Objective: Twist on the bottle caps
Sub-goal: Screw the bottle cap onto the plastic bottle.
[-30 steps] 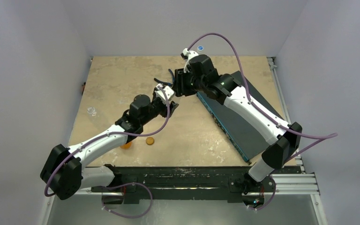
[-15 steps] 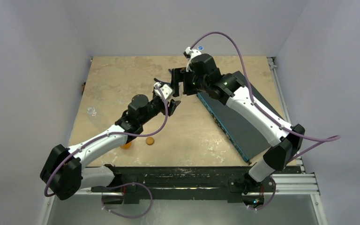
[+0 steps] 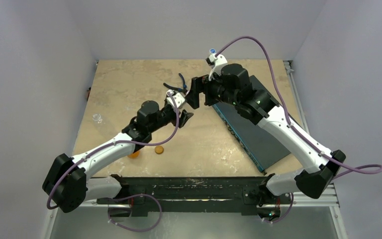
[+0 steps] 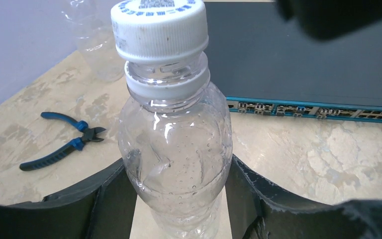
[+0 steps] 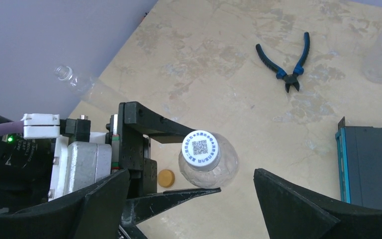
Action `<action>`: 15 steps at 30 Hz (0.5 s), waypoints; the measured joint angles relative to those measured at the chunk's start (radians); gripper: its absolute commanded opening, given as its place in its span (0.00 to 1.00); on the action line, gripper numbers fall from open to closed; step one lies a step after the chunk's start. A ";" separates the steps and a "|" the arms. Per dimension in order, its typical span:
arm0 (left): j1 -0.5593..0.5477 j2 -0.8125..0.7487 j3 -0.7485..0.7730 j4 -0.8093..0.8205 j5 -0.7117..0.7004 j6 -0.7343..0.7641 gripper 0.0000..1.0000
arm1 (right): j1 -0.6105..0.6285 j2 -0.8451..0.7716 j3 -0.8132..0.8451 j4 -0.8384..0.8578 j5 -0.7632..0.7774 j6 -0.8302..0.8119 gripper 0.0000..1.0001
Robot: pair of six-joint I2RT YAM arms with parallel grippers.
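Observation:
My left gripper is shut on the body of a clear bottle and holds it upright above the table. A white bottle cap with blue print sits on the bottle's neck. From the right wrist view that cap shows from above, with my right gripper open wide around it and touching nothing. In the top view the right gripper hovers just behind the left gripper. An orange-brown cap lies flat beside a small orange bottle, which is partly hidden by the left arm.
Blue-handled pliers lie at the back. A dark network switch with a teal edge fills the right side. One clear uncapped bottle stands near the left edge. Another clear bottle stands at the back.
My right gripper has opened wide, come off the white cap and drawn back to the right. My left gripper has kept its hold on the bottle and stayed in place.

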 measured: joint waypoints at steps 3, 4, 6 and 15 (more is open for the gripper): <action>0.008 -0.001 0.000 -0.022 0.045 -0.005 0.00 | -0.001 -0.019 -0.018 0.013 -0.005 -0.034 0.99; 0.012 -0.001 0.000 -0.029 0.063 -0.006 0.00 | -0.002 -0.024 -0.024 0.019 -0.011 -0.047 0.99; 0.027 -0.005 0.000 -0.048 0.108 -0.014 0.00 | -0.013 -0.036 -0.039 0.033 -0.032 -0.068 0.96; 0.147 -0.071 0.000 -0.113 0.346 -0.052 0.00 | -0.140 -0.114 -0.143 0.150 -0.364 -0.164 0.73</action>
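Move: Between the right hand's spread fingertips and below them sits the bottle cap, roughly 2 cm ahead, 2 cm left and 4 cm down; the black box's middle lies some 5 cm ahead, 26 cm right, 31 cm down. From the left hand, gripping the bottle's body, the cap is straight above by about 9 cm, the pliers 17 cm ahead and 2 cm left, the orange cap 8 cm back and 10 cm left, both 20 cm down. Backing away from the capped bottle, the right hand, already clear of the cap, draws back, to its right and up, about 3 cm in all, turning counter-clockwise some 15 degrees while its wide-open fingers begin to close on nothing. The left hand keeps its grip on the bottle's body and carries it back about 2.5 cm, then also leftward, turning roughly 10 degrees clockwise. ##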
